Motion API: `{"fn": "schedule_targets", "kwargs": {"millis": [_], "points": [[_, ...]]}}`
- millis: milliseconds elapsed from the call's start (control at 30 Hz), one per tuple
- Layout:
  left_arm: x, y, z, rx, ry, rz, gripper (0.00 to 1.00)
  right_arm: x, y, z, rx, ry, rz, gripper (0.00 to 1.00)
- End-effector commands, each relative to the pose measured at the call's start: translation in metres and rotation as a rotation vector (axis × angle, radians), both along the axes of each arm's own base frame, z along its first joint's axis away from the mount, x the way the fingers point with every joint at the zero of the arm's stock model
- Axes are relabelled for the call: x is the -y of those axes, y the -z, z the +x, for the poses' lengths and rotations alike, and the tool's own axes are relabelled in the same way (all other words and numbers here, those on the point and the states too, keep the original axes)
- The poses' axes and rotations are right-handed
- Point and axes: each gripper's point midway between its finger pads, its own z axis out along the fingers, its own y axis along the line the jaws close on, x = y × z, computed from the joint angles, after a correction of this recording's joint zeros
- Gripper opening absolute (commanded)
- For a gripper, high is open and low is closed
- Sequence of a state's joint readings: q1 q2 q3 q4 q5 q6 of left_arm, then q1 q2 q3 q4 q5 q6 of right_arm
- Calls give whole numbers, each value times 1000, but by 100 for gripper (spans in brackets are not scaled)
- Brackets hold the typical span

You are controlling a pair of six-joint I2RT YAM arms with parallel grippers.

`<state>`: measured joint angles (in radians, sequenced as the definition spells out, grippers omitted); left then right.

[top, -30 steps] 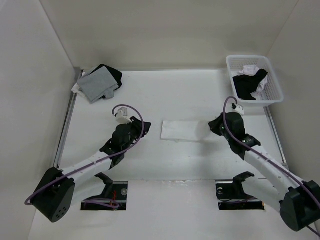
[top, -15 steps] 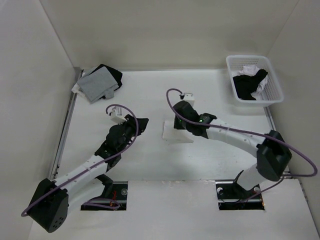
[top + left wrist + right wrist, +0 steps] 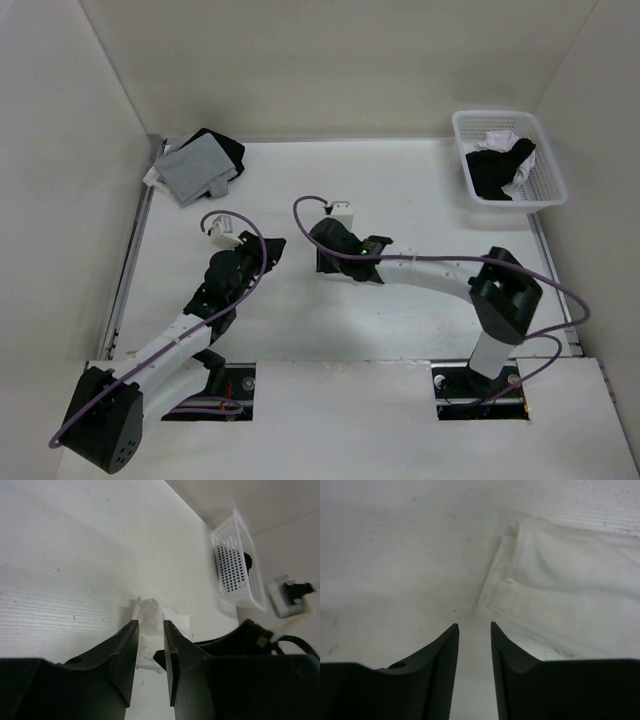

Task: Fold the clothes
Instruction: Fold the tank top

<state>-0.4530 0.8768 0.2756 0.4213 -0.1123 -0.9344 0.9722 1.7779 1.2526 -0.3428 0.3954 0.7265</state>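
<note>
The clothes, a white garment (image 3: 560, 590) folded into a flat rectangle, lie mid-table; in the top view only a sliver of the garment (image 3: 335, 274) shows under my right arm. My right gripper (image 3: 474, 626) is open and empty, its tips low over the bare table just off the garment's left corner, as in the top view (image 3: 322, 258). My left gripper (image 3: 150, 625) is open by a narrow gap with nothing in it. It points at the garment's bunched end (image 3: 150, 611) from the left (image 3: 268, 246), short of touching it.
A white basket (image 3: 500, 114) with black and white garments (image 3: 495, 172) stands at the back right, also seen from the left wrist (image 3: 235, 565). A grey cloth (image 3: 195, 168) lies on a black garment (image 3: 225, 150) at the back left. Walls close off three sides.
My right arm has swung from the right side across the garment to its left end, and its jaws have opened. My left gripper shifted slightly and opened a little.
</note>
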Motion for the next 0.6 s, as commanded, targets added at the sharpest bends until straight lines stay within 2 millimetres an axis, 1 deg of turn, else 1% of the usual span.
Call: {"fn": "schedule_targets", "kwargs": {"millis": [0, 33, 100, 167, 233, 300, 400, 500, 567], "points": [[20, -15, 1, 32, 57, -28, 25, 10, -60, 10, 141, 37, 202, 33], [28, -16, 1, 33, 77, -28, 25, 21, -61, 15, 149, 51, 236, 26], [50, -14, -2, 32, 127, -26, 25, 34, -56, 21, 136, 43, 304, 13], [72, -9, -5, 27, 173, -20, 24, 42, -47, 29, 109, 24, 366, 7], [92, -1, -7, 16, 211, -4, 23, 45, -41, 38, 85, 7, 436, 5], [106, 9, -5, 7, 226, 10, 22, 44, -33, 45, 61, -14, 484, 4], [124, 19, -1, -3, 252, 27, 21, 34, -23, 47, 26, -48, 522, 4], [137, 32, 3, -18, 271, 70, 20, 27, -12, 50, 0, -60, 539, 4], [140, 47, 9, -43, 266, 107, 20, 24, -6, 55, -14, -62, 556, 4]]}}
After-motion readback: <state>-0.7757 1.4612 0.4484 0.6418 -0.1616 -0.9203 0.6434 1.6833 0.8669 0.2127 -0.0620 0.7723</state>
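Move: The folded tank top lies just beyond and beside my right hand: its middle is about 3 cm ahead, 7 cm to the right and some 4 cm below. From my left hand it lies about 16 cm to the right, some 2 cm farther out and roughly 10 cm lower. My right fingers are open and clear of its left end; nothing else stands near. I sweep my empty left hand about 12 cm right and 7 cm down towards the left end of the tank top, turning it some 15 degrees clockwise, its fingers still slightly open. Meanwhile my right hand shuts its empty fingers as it lifts and goes right, arcs forward, then sinks over the tank top and eases back left, rolling about 25 degrees with its left side rising; whether it touches the cloth can't be told. ##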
